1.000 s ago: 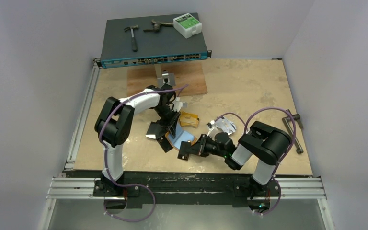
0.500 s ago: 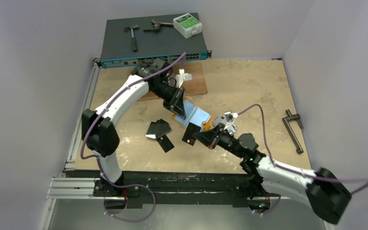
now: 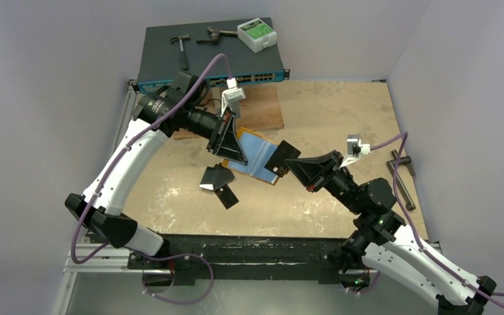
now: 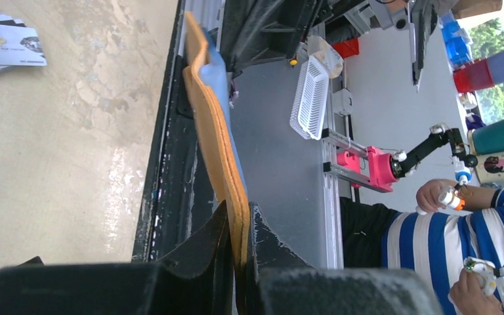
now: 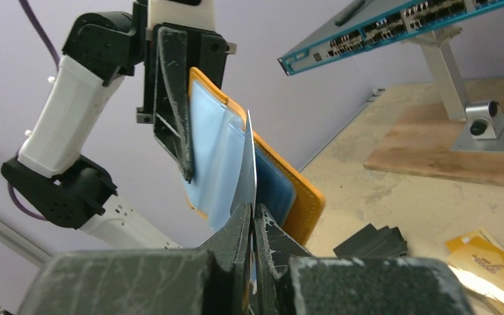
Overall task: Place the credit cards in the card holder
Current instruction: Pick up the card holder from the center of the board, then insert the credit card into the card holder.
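Note:
My left gripper (image 3: 236, 152) is raised above the table and shut on the edge of the card holder (image 3: 260, 156), an orange wallet hanging open with its blue lining showing. In the left wrist view the card holder (image 4: 215, 131) runs edge-on from the left gripper (image 4: 239, 230). My right gripper (image 3: 294, 164) is shut on a black credit card (image 3: 281, 156) whose edge meets the holder's blue pockets (image 5: 213, 147). That card (image 5: 250, 164) appears edge-on above the right gripper (image 5: 252, 220). More black cards (image 3: 218, 178) lie on the table, and orange-gold ones (image 5: 492, 262) and white ones (image 4: 3, 42) too.
A network switch (image 3: 210, 59) on a stand at the back carries a hammer (image 3: 182, 47) and a white box (image 3: 257, 34). A wooden board (image 3: 266, 108) lies under the stand. A metal crank tool (image 3: 400, 176) rests near the table's right edge.
Both arms have risen off the table. The left one carried the card holder up and toward the back. The right one swung out and brought its black card to the holder.

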Robot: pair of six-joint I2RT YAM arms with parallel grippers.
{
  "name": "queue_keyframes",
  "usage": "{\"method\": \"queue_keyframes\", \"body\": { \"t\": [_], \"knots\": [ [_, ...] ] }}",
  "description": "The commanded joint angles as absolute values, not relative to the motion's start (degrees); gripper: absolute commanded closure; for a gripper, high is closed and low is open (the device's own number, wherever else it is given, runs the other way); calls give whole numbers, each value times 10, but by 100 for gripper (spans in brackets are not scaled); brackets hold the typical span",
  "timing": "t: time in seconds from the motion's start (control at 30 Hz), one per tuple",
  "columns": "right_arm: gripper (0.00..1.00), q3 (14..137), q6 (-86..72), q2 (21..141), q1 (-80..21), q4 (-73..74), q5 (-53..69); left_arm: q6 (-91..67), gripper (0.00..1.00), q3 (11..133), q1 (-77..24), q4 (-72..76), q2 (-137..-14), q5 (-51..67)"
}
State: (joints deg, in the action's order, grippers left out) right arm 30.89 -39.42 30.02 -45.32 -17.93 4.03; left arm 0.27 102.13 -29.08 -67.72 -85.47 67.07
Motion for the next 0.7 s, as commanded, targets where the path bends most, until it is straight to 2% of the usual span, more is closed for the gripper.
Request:
{"method": "queue_keyframes", "body": {
  "t": [0.0,0.23,0.33,0.5,0.67],
  "knots": [
    [100,339,-376,315,-451,-117,40,-3,100,1004,-303,-643,-814,764],
    [100,368,-379,333,-451,-110,51,-173,99,953,-314,-416,-781,882],
    [100,380,-381,323,-451,-116,53,-181,99,953,-315,-397,-779,877],
    [100,384,-395,292,-451,-171,74,-132,98,983,-313,-427,-775,814],
    [100,408,-399,289,-451,-189,118,-55,98,1016,-313,-488,-771,688]
  ]
}}
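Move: The left gripper still holds the opened card holder, middle about 4 cm to its right; the dark card it is brought to lies level ahead, about 10 cm to its right. The right gripper pinches that card, the holder's middle roughly 9 cm to its left and 2 cm ahead. Some 35 cm below the left hand, the dark cards lie about 9 cm ahead and 7 cm left, the orange cards 14 cm ahead and 6 cm right. Keep the holder pinched and raise the left gripper about 5 cm, drawing it back some 3 cm and tipping its fingers upward by around 15 degrees with a slight clockwise turn. Keep the right grip shut on the dark card beside the holder's right half: dip it a touch, then lift it about 4 cm and back 2 cm. ##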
